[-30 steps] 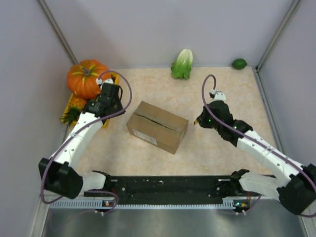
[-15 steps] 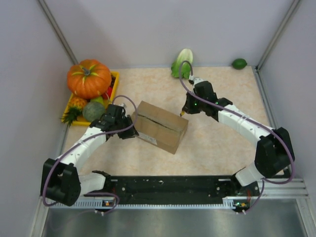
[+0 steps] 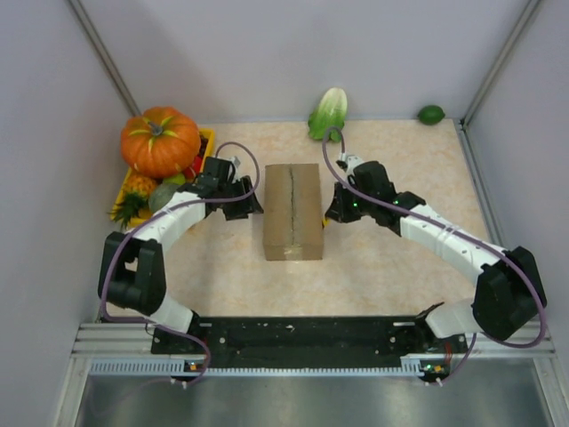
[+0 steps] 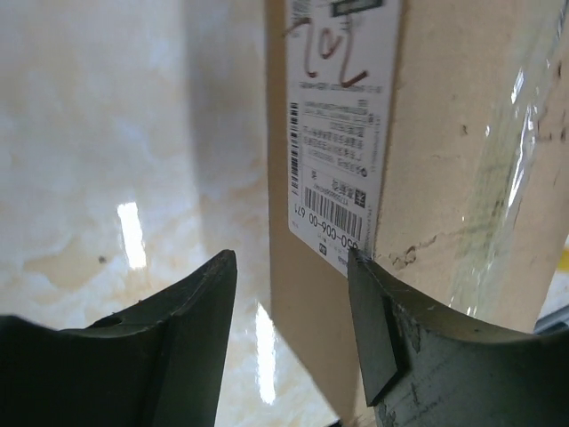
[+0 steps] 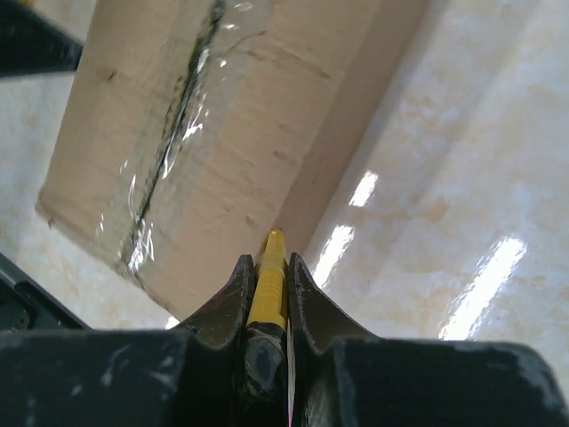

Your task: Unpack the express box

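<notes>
The express box (image 3: 292, 212), brown cardboard with a taped centre seam, lies closed in the middle of the table, its long axis pointing away from the arm bases. My left gripper (image 3: 252, 197) stands open at its left side. In the left wrist view the box (image 4: 444, 133) with its white label (image 4: 342, 133) fills the right half, and one fingertip (image 4: 372, 329) rests against the labelled corner. My right gripper (image 3: 330, 213) is at the box's right side, shut on a thin yellow tool (image 5: 268, 280) whose tip is near the top edge of the box (image 5: 204, 151).
At the back left a large orange pumpkin (image 3: 160, 140) sits over a yellow tray (image 3: 132, 194) of fruit, close behind my left arm. A green cabbage (image 3: 329, 114) and a lime (image 3: 431, 114) lie along the back wall. Walls close in on both sides.
The box has turned from a diagonal lie to straight. Both grippers came in to flank it, and the left jaws have spread wider.
</notes>
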Available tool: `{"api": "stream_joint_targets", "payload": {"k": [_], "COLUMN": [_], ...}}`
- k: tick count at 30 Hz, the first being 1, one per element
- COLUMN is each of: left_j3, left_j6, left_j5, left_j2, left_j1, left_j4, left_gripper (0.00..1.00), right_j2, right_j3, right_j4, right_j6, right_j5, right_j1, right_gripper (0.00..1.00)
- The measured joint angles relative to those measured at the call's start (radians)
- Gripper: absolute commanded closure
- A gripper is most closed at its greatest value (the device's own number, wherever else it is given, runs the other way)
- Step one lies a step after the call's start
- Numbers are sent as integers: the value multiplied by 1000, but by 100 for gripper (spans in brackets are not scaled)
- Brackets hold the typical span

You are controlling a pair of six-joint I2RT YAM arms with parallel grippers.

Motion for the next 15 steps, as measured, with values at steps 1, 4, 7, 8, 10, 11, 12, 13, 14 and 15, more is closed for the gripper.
{"api": "stream_joint_targets", "payload": {"k": [1,4,7,8,10,11,12,13,14,15], "left_j3": [22,81,114,116,116,116,116,116,115,115], "left_j6": [8,31,42,46,55,60,66,74,84,90], "left_j5": [2,10,35,48,63,66,68,64,60,55], "left_j2": [26,94,138,142,140,140,137,132,123,113], "left_j1": [5,22,36,39,47,51,55,59,62,64], "left_j4": [8,47,82,89,85,85,80,68,55,47], "left_gripper": [41,42,42,42,42,42,42,42,42,42], "right_j2": [-16,-35,-36,-36,-37,-40,-46,-55,-67,-82], "right_j3": [-12,-29,-34,-38,-39,-39,-40,-40,-40,-40], "right_j4": [-5,-16,-18,-18,-22,-23,-28,-39,-51,-66], "right_j6": [0,4,20,28,38,42,45,45,45,42], "right_j5": [6,0,-26,-34,-39,-34,-26,-19,-11,-6], "right_j1": [18,64,111,124,138,142,143,143,143,143], "right_gripper": [100,100,100,100,100,100,100,100,100,100]}}
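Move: The box stands upright between the hands, its long side running fore and aft. Its middle is about 10 cm to the left hand's right, 3 cm nearer the base and 5 cm lower. From the right hand, which still grips the yellow knife, it lies some 11 cm left, about level fore and aft, and 9 cm lower. The lettuce is about 26 cm ahead of the right hand and 2 cm left. The vegetable crate lies roughly 24 cm left of the left hand and 5 cm ahead. In opposite directions along the box's two long sides, the hands turn it clockwise: the left, its half-open fingers at the left side, goes forward about 5 cm and then nearly stops. The right draws back some 6 cm and drifts left, fingers still shut on the knife, whose tip is at the right side at first and just clear of it at the end. ##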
